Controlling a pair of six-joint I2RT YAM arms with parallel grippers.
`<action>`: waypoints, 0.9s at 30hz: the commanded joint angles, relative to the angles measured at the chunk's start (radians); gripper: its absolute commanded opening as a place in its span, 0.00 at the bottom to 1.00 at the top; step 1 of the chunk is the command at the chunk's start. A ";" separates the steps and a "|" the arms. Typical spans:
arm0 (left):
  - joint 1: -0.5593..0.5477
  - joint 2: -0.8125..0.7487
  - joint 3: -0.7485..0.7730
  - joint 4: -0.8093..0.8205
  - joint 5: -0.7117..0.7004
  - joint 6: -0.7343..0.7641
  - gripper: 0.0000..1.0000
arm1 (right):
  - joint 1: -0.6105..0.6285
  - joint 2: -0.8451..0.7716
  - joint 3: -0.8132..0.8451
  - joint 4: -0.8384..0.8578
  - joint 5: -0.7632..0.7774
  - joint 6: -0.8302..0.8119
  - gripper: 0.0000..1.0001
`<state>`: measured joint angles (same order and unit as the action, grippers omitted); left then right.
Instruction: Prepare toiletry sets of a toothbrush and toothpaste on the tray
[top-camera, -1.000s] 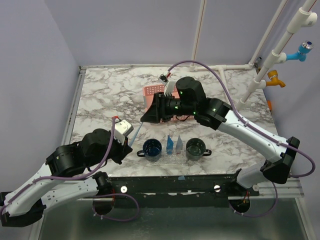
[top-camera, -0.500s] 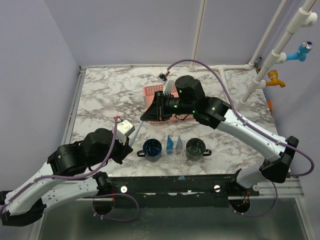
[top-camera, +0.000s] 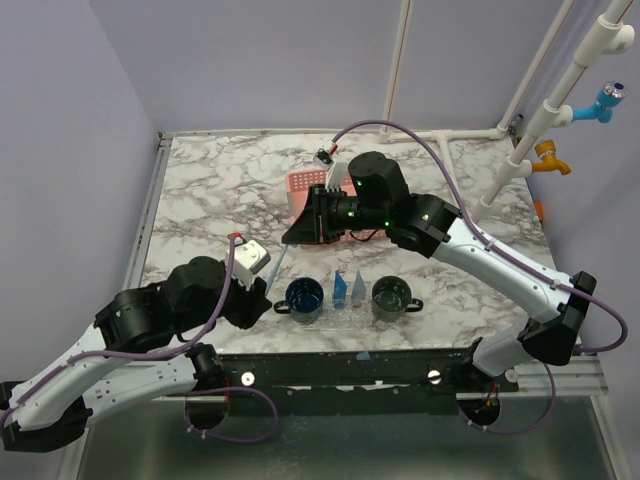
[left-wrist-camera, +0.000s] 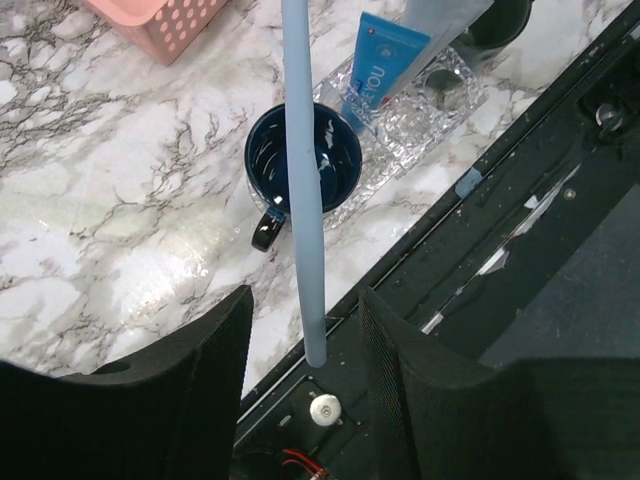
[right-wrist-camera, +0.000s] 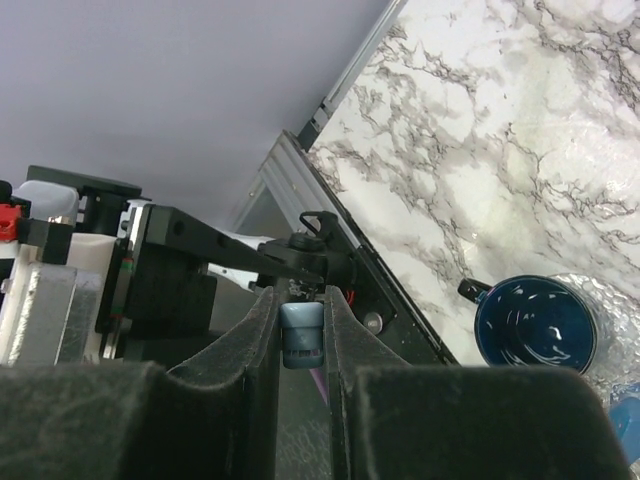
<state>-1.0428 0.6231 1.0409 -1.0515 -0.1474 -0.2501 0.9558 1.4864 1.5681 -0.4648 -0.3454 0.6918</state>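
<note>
The light-blue toothbrush (top-camera: 277, 268) hangs in the air, slanting between my two grippers above the table's front left. My right gripper (top-camera: 292, 236) is shut on its head end (right-wrist-camera: 301, 335), which is pinched between both fingers. My left gripper (top-camera: 257, 296) stands open around the handle (left-wrist-camera: 303, 200), with a gap on each side of it. Below the handle stands the navy mug (left-wrist-camera: 300, 160) on the clear tray (left-wrist-camera: 440, 110). Blue tubes (top-camera: 341, 288) stand between it and the dark green mug (top-camera: 390, 295).
A pink lattice basket (top-camera: 310, 185) sits behind the right gripper in the middle of the marble top. The table's front metal edge (left-wrist-camera: 480, 180) runs just below the tray. White pipes and coloured taps (top-camera: 600, 100) stand at the far right.
My right gripper has shut on the toothbrush head. My left gripper has opened and let go of the handle. Both arms have barely shifted.
</note>
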 joint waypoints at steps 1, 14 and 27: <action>-0.005 -0.020 0.024 0.061 0.047 0.003 0.53 | 0.003 -0.034 -0.001 -0.033 0.005 -0.035 0.00; -0.004 -0.005 -0.008 0.251 0.195 -0.047 0.64 | 0.005 -0.185 -0.131 -0.095 0.036 -0.143 0.00; -0.003 0.001 0.003 0.345 0.186 -0.057 0.73 | 0.127 -0.367 -0.198 -0.235 0.299 -0.249 0.00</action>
<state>-1.0428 0.6201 1.0389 -0.7555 0.0200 -0.2966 1.0096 1.1667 1.3804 -0.6300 -0.2047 0.4904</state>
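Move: The blue mug, where the toothbrush in the right hand seems bound, stands about 7 cm back and 1 cm to the right of that hand, roughly 21 cm below. From the same hand, the blue toothpaste is some 8 cm right and 5 back, the grey toothpaste 12 right and 5 back, the green mug 19 right and 6 back, all similarly low. From the left hand the blue mug lies about 7 cm right, 1 cm ahead and 11 below. Rightward and back towards the toothpastes, about 9 cm and nearly level, the right hand carries the toothbrush by its upper end, gathering speed and tilting some 15 degrees, its grip kept shut. The left fingers, already off the handle, spread wider as that hand rises about 6 cm and shifts 5 right, its fingertips tipping up towards level. ##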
